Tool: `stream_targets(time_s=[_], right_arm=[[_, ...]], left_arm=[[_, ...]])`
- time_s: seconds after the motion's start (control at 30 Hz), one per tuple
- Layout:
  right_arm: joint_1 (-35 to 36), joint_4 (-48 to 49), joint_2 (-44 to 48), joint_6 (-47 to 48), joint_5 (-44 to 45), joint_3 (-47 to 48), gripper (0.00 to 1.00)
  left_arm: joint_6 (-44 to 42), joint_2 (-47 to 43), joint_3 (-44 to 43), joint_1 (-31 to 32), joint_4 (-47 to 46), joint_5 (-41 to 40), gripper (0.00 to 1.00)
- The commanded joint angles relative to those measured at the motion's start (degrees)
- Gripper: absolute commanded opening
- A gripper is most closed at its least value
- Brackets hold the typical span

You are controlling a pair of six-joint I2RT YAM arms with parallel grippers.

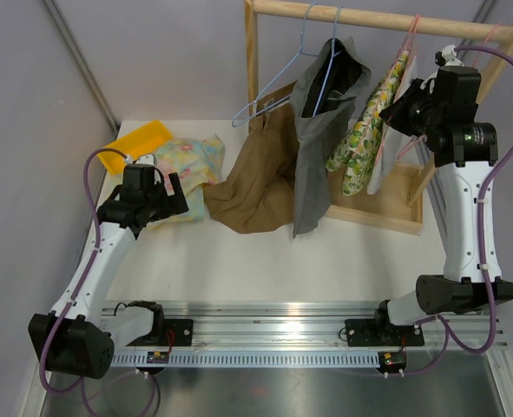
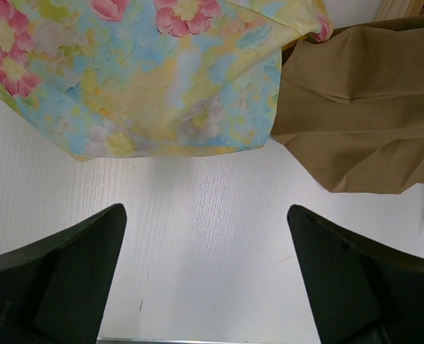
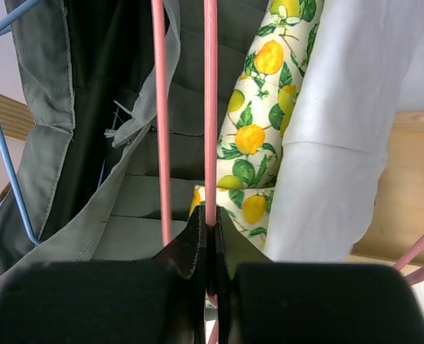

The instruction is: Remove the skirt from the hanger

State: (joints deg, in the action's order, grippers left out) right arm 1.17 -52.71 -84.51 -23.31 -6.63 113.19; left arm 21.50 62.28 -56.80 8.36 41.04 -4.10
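Note:
The lemon-print skirt [image 1: 365,130] hangs from a pink wire hanger [image 1: 410,43] on the wooden rail [image 1: 369,17] at the back right. My right gripper [image 1: 404,104] is raised to it. In the right wrist view the gripper [image 3: 210,222] is shut on one pink wire of the hanger [image 3: 210,107], with the skirt [image 3: 258,136] just behind it. My left gripper [image 1: 176,193] is low over the table at the left. It is open [image 2: 206,236] with nothing between its fingers.
A grey garment [image 1: 317,130] hangs on a blue hanger [image 1: 278,95] left of the skirt, and a white garment [image 3: 341,143] hangs to its right. A brown garment [image 1: 256,182], a floral cloth [image 1: 187,169] and a yellow object [image 1: 139,143] lie on the table.

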Motion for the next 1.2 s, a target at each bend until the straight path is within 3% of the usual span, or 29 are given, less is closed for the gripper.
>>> stream_targets(time_s=[0.0,0.17,0.27,0.3,0.5,0.53,0.6,0.63,0.73,0.87,1.17], right_arm=[[0.5,2.4,2.4,1.6,1.9,0.0,0.00],[0.5,-2.5,2.9,3.7,3.1,6.1,0.00],[0.4,-5.5,4.0,4.2,6.3,9.4,0.00],[0.5,-6.1,4.9,4.5,6.4,9.7,0.00],[0.5,-10.3,8.9,4.7,9.4,9.3,0.00],[0.5,-10.6,9.5,4.4,9.0,8.5,0.00],[0.5,-10.9,12.1,3.7,6.9,7.1,0.00],[0.5,-10.8,13.0,3.3,6.5,5.3,0.00],[0.5,-9.6,16.7,2.6,2.8,2.1,0.00],[0.5,-6.9,19.6,2.7,-0.2,1.0,0.00],[0.5,0.7,18.9,1.9,1.9,3.0,0.00]], left_arm=[[0.6,-1.1,-0.2,0.3,-1.2,-1.4,0.99],[-2.1,-3.3,-1.6,3.1,-3.2,-1.8,0.99],[-3.3,-4.5,-6.6,6.1,-1.8,-4.6,0.99],[-3.4,-4.6,-11.9,7.5,-0.7,-5.0,0.99],[-5.6,1.7,-33.3,25.9,2.0,-4.8,0.99],[-6.5,2.6,-37.5,31.8,1.5,-4.8,0.99],[-9.6,4.8,-39.8,37.9,-1.7,-4.2,0.99],[-11.1,5.3,-40.4,43.0,-3.4,-3.3,0.99],[-11.6,6.6,-39.2,49.1,-11.2,0.8,0.99],[-10.4,9.6,-36.9,52.4,-18.8,3.6,0.99],[-9.4,13.7,-31.7,58.7,-25.1,-0.1,0.99]])
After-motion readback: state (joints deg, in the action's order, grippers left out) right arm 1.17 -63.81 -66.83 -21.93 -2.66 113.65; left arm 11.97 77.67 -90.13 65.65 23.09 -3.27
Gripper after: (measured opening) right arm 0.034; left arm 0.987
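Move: A pink hanger is already pinched in the right hand's shut fingers. The white skirt that the left hand goes for lies about 3 cm ahead, 3 cm right and 10 cm below the right hand, and some 13 cm ahead, 48 cm right and 13 cm above the left hand. From the right hand, the lemon skirt is about 4 cm ahead, 3 cm left and 10 cm below; the grey garment is 5 cm ahead, 14 cm left and 12 cm below. The pinched pink hanger is drawn back about 12 cm and up some 5 cm by the right hand, which keeps its grip and all but stops at the end. Meanwhile the open left hand rises, sweeps fast to its right by about 35 cm and somewhat back, in front of the grey garment and towards the white skirt, yawing clockwise with fingertips lifting, then sinks several centimetres on the way. ##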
